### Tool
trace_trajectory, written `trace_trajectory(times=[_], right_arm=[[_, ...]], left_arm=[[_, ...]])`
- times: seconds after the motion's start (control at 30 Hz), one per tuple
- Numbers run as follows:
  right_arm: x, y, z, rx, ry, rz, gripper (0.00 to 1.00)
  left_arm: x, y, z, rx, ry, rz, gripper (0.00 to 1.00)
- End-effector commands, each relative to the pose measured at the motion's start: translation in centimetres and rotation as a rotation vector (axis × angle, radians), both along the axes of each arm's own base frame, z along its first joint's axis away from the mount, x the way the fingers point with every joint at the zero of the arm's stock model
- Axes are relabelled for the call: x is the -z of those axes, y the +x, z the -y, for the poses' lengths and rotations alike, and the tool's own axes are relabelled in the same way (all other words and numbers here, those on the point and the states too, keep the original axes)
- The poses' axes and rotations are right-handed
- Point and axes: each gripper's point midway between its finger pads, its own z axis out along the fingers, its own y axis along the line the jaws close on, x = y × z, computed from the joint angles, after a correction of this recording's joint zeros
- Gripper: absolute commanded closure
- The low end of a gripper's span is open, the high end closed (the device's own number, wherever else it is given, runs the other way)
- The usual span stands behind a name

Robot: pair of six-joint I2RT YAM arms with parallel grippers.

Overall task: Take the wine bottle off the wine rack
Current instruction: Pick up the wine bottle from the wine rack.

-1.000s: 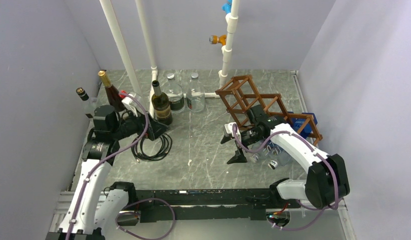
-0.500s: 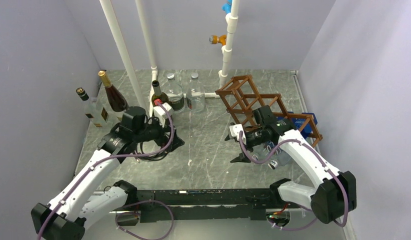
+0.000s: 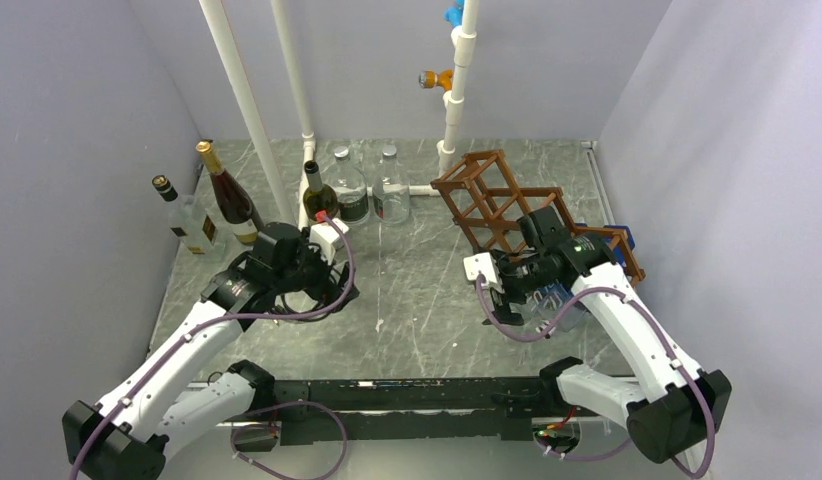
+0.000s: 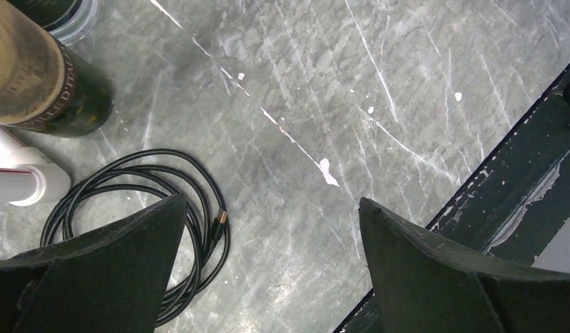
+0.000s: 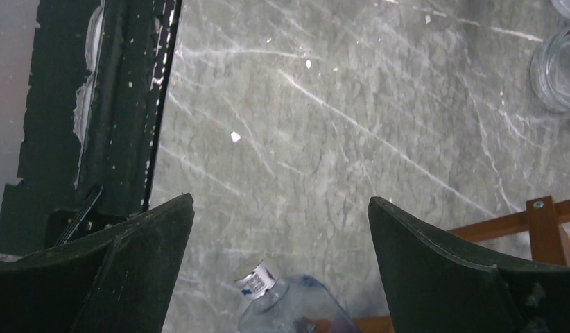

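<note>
The wine rack is a reddish-brown wooden lattice at the right of the table, and one of its bars shows in the right wrist view. A clear wine bottle with a silver cap lies in the rack's low front part, neck pointing out toward the table's middle. My right gripper hangs open well above its neck, a finger on either side and not touching it. In the top view the right gripper is at the rack's front left. My left gripper is open over bare table, beside a coiled cable.
A coiled black cable lies under the left gripper. A dark green bottle, two clear bottles and two more bottles stand at the back left among white pipes. The black base rail runs along the near edge.
My left arm came down over the cable. My right arm drew back toward the rack, bringing its open fingers over the bottle's neck.
</note>
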Motion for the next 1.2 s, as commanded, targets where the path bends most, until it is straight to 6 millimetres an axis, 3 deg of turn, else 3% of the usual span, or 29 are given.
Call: trace_trajectory(times=[0.0, 0.4, 0.63, 0.87, 1.0, 1.17], right_arm=[[-0.3, -0.8, 2.3, 0.000, -0.114, 0.040, 0.00], [-2.3, -1.1, 4.6, 0.094, -0.149, 0.101, 0.00], [-4.2, -1.1, 4.5, 0.202, -0.035, 0.117, 0.00], [-7.8, 1.9, 3.2, 0.454, 0.218, 0.052, 0.00], [-10.1, 2.2, 2.0, 0.464, 0.413, -0.071, 0.00], [-11.7, 3.4, 2.8, 0.479, 0.603, -0.155, 0.00]], left_arm=[[-1.1, 0.3, -0.3, -0.011, -0.002, 0.059, 0.01], [-1.7, -0.2, -0.2, -0.001, -0.031, 0.073, 0.01], [-3.1, -1.3, 1.8, 0.093, -0.135, 0.061, 0.00], [-6.6, -3.9, 7.5, 0.199, -0.546, -0.060, 0.01], [-7.1, -4.8, 10.9, 0.211, -0.640, -0.093, 0.01], [-7.4, -4.8, 15.4, 0.166, -0.701, -0.070, 0.01]])
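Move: The nearer clear bottle lies on its side under the rack's edge, about 4 cm ahead of the right hand, 11 cm to its right and 15 cm below. The second clear bottle lies roughly 1 cm ahead and 20 cm right of that hand; the wine rack's left section stands some 20 cm straight ahead. From the left hand the nearer bottle is about 42 cm right and level; the cable coil is 8 cm ahead, 9 cm left. Slide the open right gripper about 5 cm to the right first, then raise it some 9 cm while reaching forward, turning it clockwise and lifting its left side so the fingers swing towards forward. Hold the left gripper nearly still at first, then sweep it, still open, about 12 cm right and 6 cm back towards the bottles, rolling its left side down. Touch nothing. ##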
